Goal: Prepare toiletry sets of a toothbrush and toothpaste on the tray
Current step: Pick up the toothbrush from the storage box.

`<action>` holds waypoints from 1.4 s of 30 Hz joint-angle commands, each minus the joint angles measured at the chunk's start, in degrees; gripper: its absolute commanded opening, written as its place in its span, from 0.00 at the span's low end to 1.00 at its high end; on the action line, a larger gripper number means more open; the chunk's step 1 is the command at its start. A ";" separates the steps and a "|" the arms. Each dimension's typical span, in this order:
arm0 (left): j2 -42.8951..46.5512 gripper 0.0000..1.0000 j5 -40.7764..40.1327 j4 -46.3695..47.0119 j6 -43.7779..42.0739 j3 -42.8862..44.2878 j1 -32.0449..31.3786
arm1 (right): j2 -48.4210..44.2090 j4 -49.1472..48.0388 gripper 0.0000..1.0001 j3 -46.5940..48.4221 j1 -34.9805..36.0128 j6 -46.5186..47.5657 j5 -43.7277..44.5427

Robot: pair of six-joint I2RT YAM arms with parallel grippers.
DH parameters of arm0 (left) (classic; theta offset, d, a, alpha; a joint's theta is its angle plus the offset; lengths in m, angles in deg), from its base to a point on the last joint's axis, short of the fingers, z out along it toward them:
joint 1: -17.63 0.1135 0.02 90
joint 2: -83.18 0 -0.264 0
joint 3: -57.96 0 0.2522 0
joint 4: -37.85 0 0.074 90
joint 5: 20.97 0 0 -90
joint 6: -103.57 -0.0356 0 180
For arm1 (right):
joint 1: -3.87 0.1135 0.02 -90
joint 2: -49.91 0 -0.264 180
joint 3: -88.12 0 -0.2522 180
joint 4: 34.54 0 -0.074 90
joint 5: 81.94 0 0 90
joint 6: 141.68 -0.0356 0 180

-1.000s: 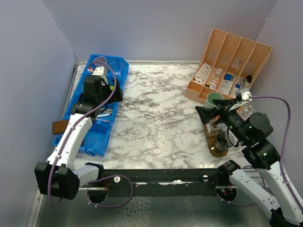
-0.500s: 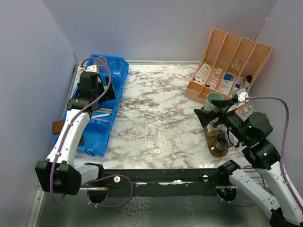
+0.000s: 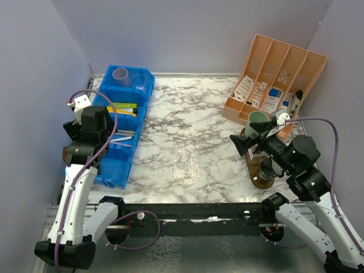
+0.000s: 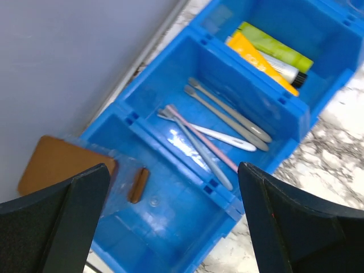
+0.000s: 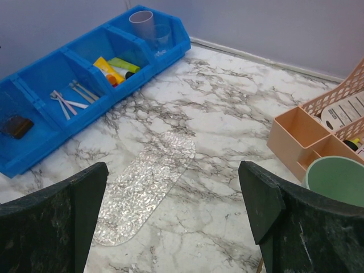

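A blue bin [image 3: 128,122] along the left holds a lilac cup [image 3: 120,74] and a clear cup [image 3: 138,79] at its far end. Its other compartments hold toothpaste tubes [image 4: 267,57] and several toothbrushes [image 4: 222,125]. My left gripper [image 4: 176,227] hangs open and empty above the middle of the bin's left edge. A mint green cup [image 3: 257,120] and a smoky dark cup [image 3: 265,169] stand on a brown tray [image 3: 257,183] at the right. Just left of them my right gripper [image 3: 245,139] is open and empty, above bare marble [image 5: 176,222].
A clear textured oval plate [image 3: 186,156] lies mid-table. A peach organizer [image 3: 278,74] with small packets stands at the back right. A brown board [image 4: 57,165] lies by the bin's near left corner. Grey walls close in both sides.
My left arm has drawn back from the bin's far end toward the near left. The right gripper has drifted slightly left. Both have stayed open.
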 commanded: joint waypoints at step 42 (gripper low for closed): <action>-30.45 0.55 10.36 0.63 25.68 10.86 9.53 | 20.84 -6.04 0.96 11.58 0.30 6.96 20.12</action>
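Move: The toothbrushes lie loose in the blue box's second compartment, their middle some 15 cm ahead of the open left hand, 4 cm to its right and 22 cm below. The toothpaste tubes are one compartment farther out, about 28 cm ahead and 6 cm right; the brown-lidded container stands about 2 cm ahead and 9 cm left, its lid some 15 cm below. From the right hand, the toothbrushes are roughly 55 cm left and 19 cm ahead, 27 cm below. Towards the toothbrushes the left hand first loops back and left a couple of centimetres, then sweeps forward some 14 cm and to the right, sinking about 8 cm in all and ending with a small hook back left. Its fingers tip more steeply down and close to just over half open, touching nothing yet. Late on, the open right hand goes 9 cm forward towards the peach organizer, turning about 15 degrees clockwise. ##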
